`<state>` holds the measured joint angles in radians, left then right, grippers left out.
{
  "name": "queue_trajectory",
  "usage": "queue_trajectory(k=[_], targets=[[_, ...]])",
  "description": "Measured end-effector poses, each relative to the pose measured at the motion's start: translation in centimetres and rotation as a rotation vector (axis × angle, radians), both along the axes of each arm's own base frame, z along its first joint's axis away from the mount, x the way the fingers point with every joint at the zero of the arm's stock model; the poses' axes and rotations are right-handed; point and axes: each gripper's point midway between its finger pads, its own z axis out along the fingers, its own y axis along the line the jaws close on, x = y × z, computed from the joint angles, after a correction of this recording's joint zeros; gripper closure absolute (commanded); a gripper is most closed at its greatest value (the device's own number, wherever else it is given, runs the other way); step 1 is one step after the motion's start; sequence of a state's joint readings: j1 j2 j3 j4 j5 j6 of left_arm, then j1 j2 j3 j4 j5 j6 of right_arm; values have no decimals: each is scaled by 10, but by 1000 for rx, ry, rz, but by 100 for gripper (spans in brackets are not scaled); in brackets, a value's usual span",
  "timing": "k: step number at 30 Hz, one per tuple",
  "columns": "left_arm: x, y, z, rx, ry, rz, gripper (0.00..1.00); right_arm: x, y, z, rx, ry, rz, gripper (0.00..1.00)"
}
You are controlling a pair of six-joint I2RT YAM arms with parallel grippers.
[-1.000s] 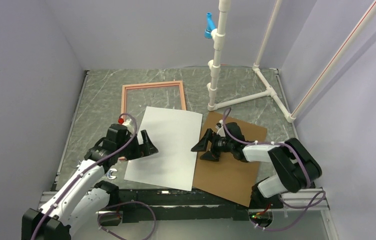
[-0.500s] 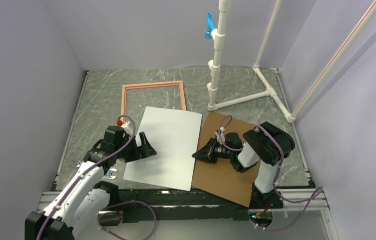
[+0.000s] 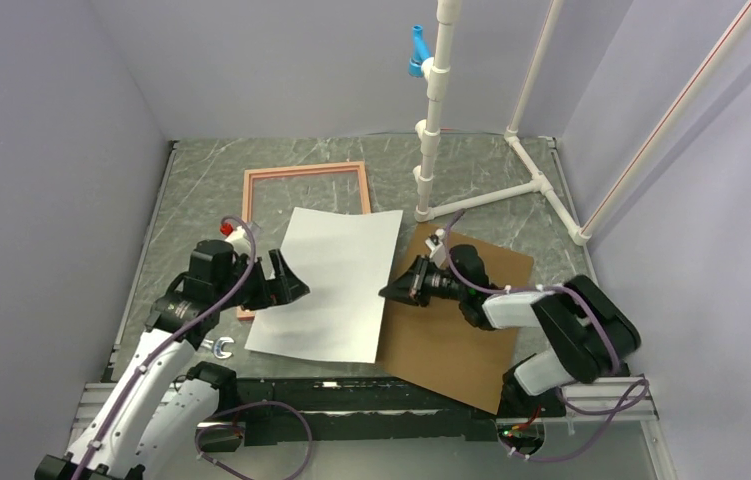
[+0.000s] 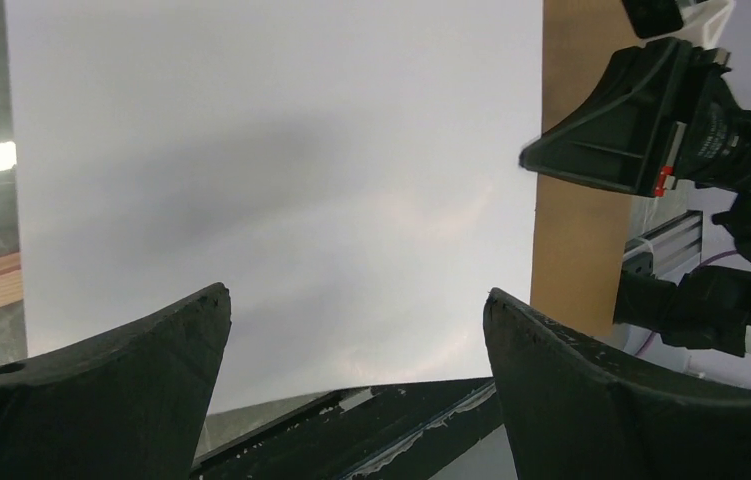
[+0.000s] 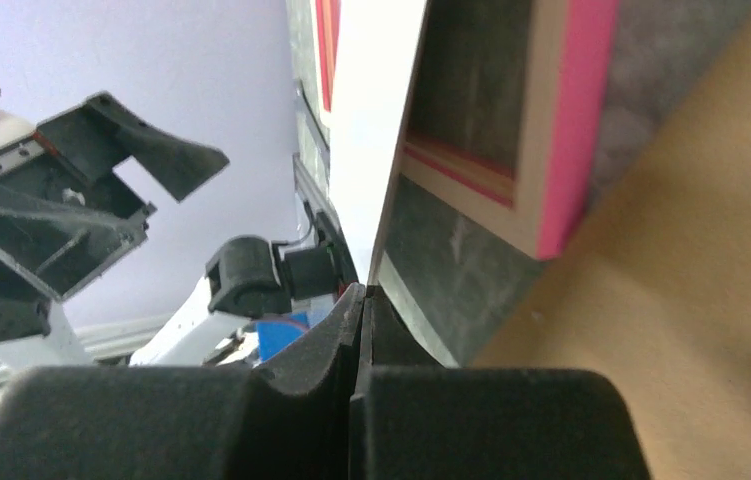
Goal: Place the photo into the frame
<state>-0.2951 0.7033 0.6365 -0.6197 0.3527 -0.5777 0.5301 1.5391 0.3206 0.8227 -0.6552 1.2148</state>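
The photo (image 3: pixel 336 280) shows its plain white back and covers the near right corner of the salmon frame (image 3: pixel 306 172). My right gripper (image 3: pixel 391 290) is shut on the photo's right edge. In the right wrist view the sheet (image 5: pixel 376 120) rises edge-on from the closed right gripper (image 5: pixel 361 290), tilted up off the table, with the frame (image 5: pixel 576 130) behind it. My left gripper (image 3: pixel 289 285) stands open at the photo's left edge. In the left wrist view the white sheet (image 4: pixel 281 180) fills the space ahead of the left gripper (image 4: pixel 356 300), with nothing between its fingers.
A brown backing board (image 3: pixel 461 330) lies under my right arm, right of the photo. A white pipe stand (image 3: pixel 431 150) with a blue clip (image 3: pixel 417 50) stands at the back right. A small metal piece (image 3: pixel 221 347) lies near the left arm. Purple walls close in three sides.
My right gripper has shut on the photo's right edge and raised it. The photo has shifted a little toward the frame. The left arm has risen slightly and stays open.
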Motion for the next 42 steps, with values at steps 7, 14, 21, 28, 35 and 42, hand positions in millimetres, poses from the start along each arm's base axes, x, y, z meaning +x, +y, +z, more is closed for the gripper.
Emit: queue_trajectory(k=[7, 14, 21, 28, 35, 42], targets=[[5, 14, 48, 50, -71, 59, 1, 35, 3, 50, -182, -176, -13, 100], [14, 14, 113, 0, -216, 86, 1, 63, 4, 76, -406, -221, 21, 100], [8, 14, 79, -16, -161, 104, 1, 73, 22, 84, -581, -263, 102, 100], [9, 13, 64, -3, -115, 103, 1, 83, 43, 88, -712, -295, 164, 100], [6, 14, 70, -11, -141, 106, 1, 101, 66, 102, -786, -345, 186, 100], [5, 15, 72, -14, -150, 107, 0, 125, 85, 103, -847, -376, 192, 100]])
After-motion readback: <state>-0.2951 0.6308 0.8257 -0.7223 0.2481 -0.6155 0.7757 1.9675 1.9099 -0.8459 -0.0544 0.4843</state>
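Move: The photo, white back up, is held by its right edge in the shut right fingers, with its middle about 11 cm to their left and 2 cm ahead. The frame it is bound for lies on the table, its middle some 20 cm ahead of the right hand, 16 cm left and 9 cm down. The brown board's middle is roughly 16 cm to that hand's right, level with it. From the open left hand, the frame's middle is about 20 cm ahead and 1 cm left. Keeping its pinch on the photo's right edge, the right hand lifts and reaches forward, then bears left as well, ending about 12 cm farther out, 10 cm higher and 8 cm to the left, while its wrist turns some 55 degrees so that the left-pointing fingers tip steeply down and carry the sheet in over the frame. The left hand stays wide open and rises clear by about 11 cm, then sinks back a little to hover over the photo's left part. ##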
